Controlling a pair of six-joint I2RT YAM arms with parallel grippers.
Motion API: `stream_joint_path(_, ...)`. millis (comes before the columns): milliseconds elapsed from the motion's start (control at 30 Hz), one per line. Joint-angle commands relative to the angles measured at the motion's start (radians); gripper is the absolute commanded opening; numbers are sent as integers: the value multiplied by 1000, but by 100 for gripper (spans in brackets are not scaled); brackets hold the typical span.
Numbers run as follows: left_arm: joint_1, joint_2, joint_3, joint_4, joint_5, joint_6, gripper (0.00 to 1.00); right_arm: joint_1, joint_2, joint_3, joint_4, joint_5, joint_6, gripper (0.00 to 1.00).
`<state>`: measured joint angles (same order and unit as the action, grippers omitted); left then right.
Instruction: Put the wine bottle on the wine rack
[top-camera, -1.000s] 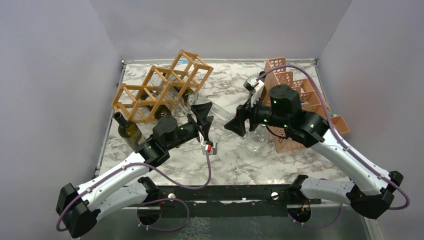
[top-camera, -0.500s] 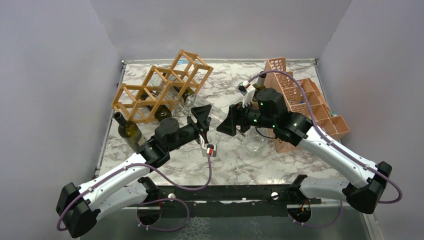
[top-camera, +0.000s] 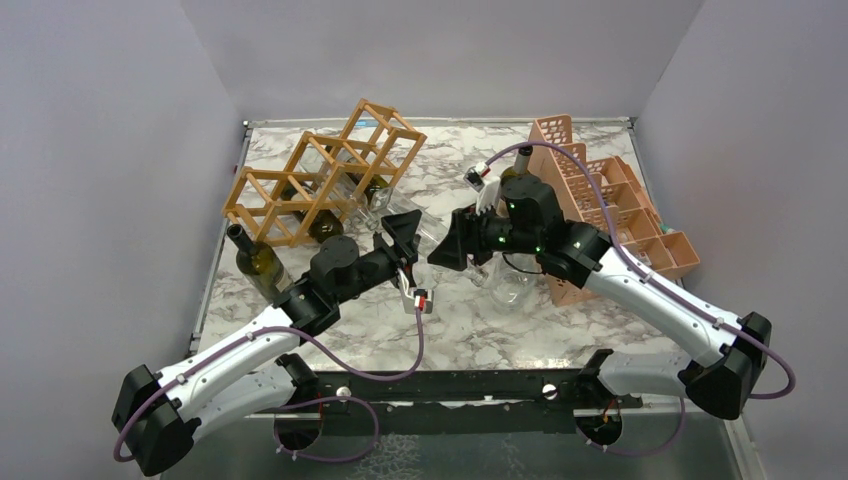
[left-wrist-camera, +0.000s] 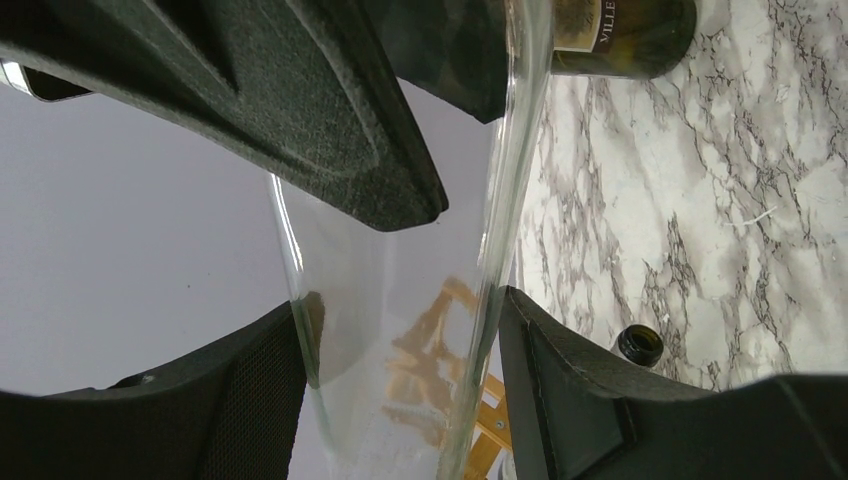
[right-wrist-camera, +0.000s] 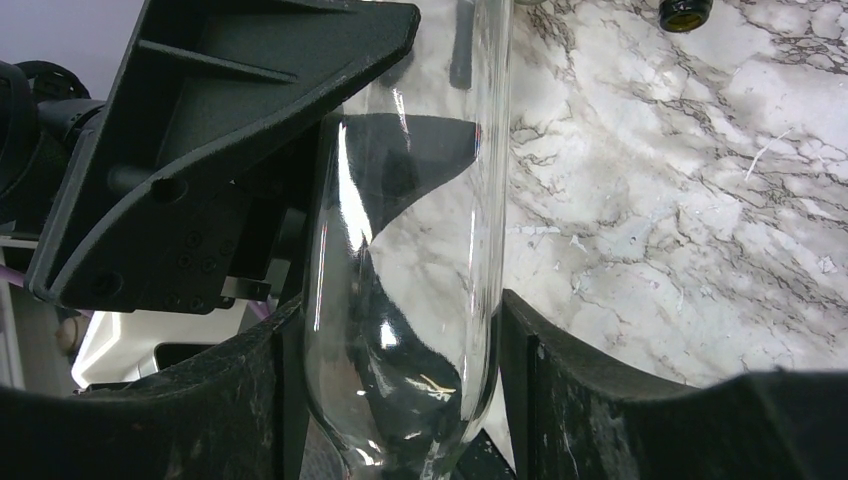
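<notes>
A clear glass wine bottle (top-camera: 432, 228) hangs slanted above the table's middle, right of the wooden wine rack (top-camera: 320, 175). My left gripper (top-camera: 405, 237) is shut on it; in the left wrist view both pads press the glass (left-wrist-camera: 400, 330) between them (left-wrist-camera: 400, 400). My right gripper (top-camera: 450, 246) meets the same bottle from the right. In the right wrist view its jaws (right-wrist-camera: 400, 400) sit against both sides of the bottle (right-wrist-camera: 410, 250), near where the glass narrows. The rack holds several dark bottles in its cells.
A dark green bottle (top-camera: 258, 262) stands by the rack's near left corner. A pink stepped crate (top-camera: 600, 195) stands at the right, with a clear wine glass against its near side. Grey walls enclose the marble table (top-camera: 470, 320).
My right arm has swung left to the clear bottle, and its jaws have narrowed onto the glass. The left arm and the bottle have stayed put.
</notes>
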<state>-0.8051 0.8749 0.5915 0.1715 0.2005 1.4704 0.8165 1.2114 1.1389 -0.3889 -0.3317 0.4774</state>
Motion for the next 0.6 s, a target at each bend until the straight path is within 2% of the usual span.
stream_joint_path(0,-4,-35,1,96,-5,17,21,6,11,13,41,-39,-5,11)
stream_joint_path(67,-4,-41,-3,95,-13,4,48,6,-3,10,58,-5,-21,2)
stream_joint_path(100,-3,-42,-3,91,-20,-5,77,6,-13,9,70,17,-32,1)
stream_joint_path(133,-4,-45,-1,85,-22,-11,94,6,-22,8,77,47,-46,1)
stream_joint_path(167,-4,-45,6,74,-22,-5,98,5,-32,11,81,77,-58,1)
stream_joint_path(333,-4,-32,106,-93,-42,28,99,6,-73,20,91,205,-123,1)
stream_joint_path(400,-4,-55,113,-106,-51,4,99,5,-77,22,87,255,-140,1)
stream_joint_path(467,-4,-86,102,-83,-52,-47,99,6,-76,21,84,300,-153,1)
stream_joint_path(567,-4,-128,98,-28,-64,-200,99,6,-63,15,93,357,-168,1)
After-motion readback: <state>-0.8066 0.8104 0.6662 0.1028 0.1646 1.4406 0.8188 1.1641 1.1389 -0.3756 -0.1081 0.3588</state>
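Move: My right hand grips the clear glass bottle near its shoulder, its base end pointing towards the wine rack. The rack's right end lies about 18 cm ahead and 11 cm to the left of that hand, some 10 cm lower. From the same hand, a dark wine bottle stands roughly 13 cm ahead and 14 cm to the right, and another glass bottle 13 cm to the right, about 2 cm nearer me. From my left hand, also on the clear bottle, the rack's right end is about 13 cm ahead and 5 cm left. I open my left fingers wide to let go of the clear bottle, then lift that hand about 4 cm, easing slightly left and off the glass. My right hand keeps its grip and carries the bottle about 4 cm forward and to the right, rising a little while the wrist turns some 15 degrees, partly clockwise. ##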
